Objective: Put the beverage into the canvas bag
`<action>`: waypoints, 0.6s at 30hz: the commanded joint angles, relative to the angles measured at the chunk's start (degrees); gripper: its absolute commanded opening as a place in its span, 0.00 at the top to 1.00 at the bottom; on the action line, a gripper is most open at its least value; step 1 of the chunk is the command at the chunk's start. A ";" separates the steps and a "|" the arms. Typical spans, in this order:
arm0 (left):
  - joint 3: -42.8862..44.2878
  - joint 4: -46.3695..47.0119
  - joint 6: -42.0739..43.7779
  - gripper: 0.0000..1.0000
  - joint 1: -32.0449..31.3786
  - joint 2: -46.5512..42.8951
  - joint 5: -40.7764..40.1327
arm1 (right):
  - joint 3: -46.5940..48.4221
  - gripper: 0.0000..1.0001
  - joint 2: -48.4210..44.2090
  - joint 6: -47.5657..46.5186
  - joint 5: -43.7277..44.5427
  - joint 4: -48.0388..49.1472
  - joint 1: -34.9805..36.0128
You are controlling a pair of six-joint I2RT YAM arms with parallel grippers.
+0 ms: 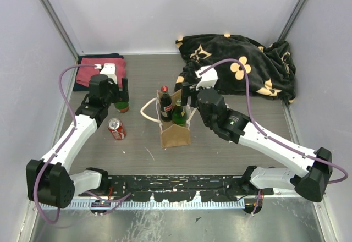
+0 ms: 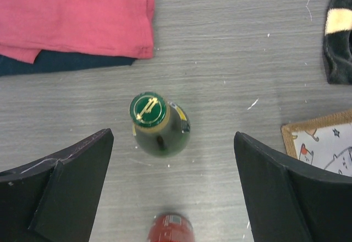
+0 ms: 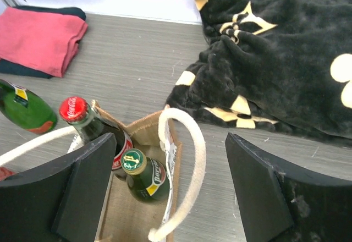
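Note:
The tan canvas bag [image 1: 176, 135] stands upright mid-table with white rope handles [image 3: 187, 154]. A red-capped cola bottle [image 1: 165, 100] and a green bottle [image 1: 179, 113] stand in it; both show in the right wrist view, cola [image 3: 82, 119] and green [image 3: 145, 175]. Another green bottle [image 1: 121, 105] stands on the table left of the bag. My left gripper [image 1: 122, 94] is open just above it; the bottle [image 2: 159, 125] sits ahead of the fingers, not touched. My right gripper [image 1: 186, 97] is open and empty above the bag's right side [image 3: 142, 127].
A red can [image 1: 116, 128] stands left of the bag, just below the left gripper [image 2: 170, 230]. Folded red cloth [image 1: 99, 70] on dark cloth lies at back left. A black flowered blanket [image 1: 242, 63] fills the back right.

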 commanded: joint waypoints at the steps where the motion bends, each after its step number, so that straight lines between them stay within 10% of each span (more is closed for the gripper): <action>1: -2.62 12.96 1.24 0.01 0.24 2.64 -1.52 | -0.73 0.14 -2.12 0.27 1.99 0.45 -0.19; 12: -7.65 23.16 0.35 0.11 0.34 9.37 -4.45 | -3.25 0.14 -3.79 0.99 1.30 0.30 -2.03; 18: -8.22 24.40 -1.25 0.56 0.60 10.97 -5.24 | -4.26 0.14 -4.45 1.39 0.86 0.25 -2.78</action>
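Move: Just ahead of and below the left hand stands the green bottle: its middle about 5 cm ahead, 1 cm left and some 12 cm down. The red can is roughly 7 cm back, straight below the hand's line and 16 cm down; the red cloth lies around 22 cm ahead and 11 cm left; the canvas bag is some 23 cm right and 3 cm back. From the right hand the green bottle is about 29 cm left, 9 cm ahead and 22 cm down. Sinking about 6 cm while reaching some 3.5 cm forward, the left hand brings its open fingers down on either side of the green bottle's neck, the last stretch almost straight down. Only near the end do the fingers start closing, from wide open to a little over half, around the neck just under the cap. The empty right hand eases about 3.5 cm right and down beside the bag, fingers still open. ##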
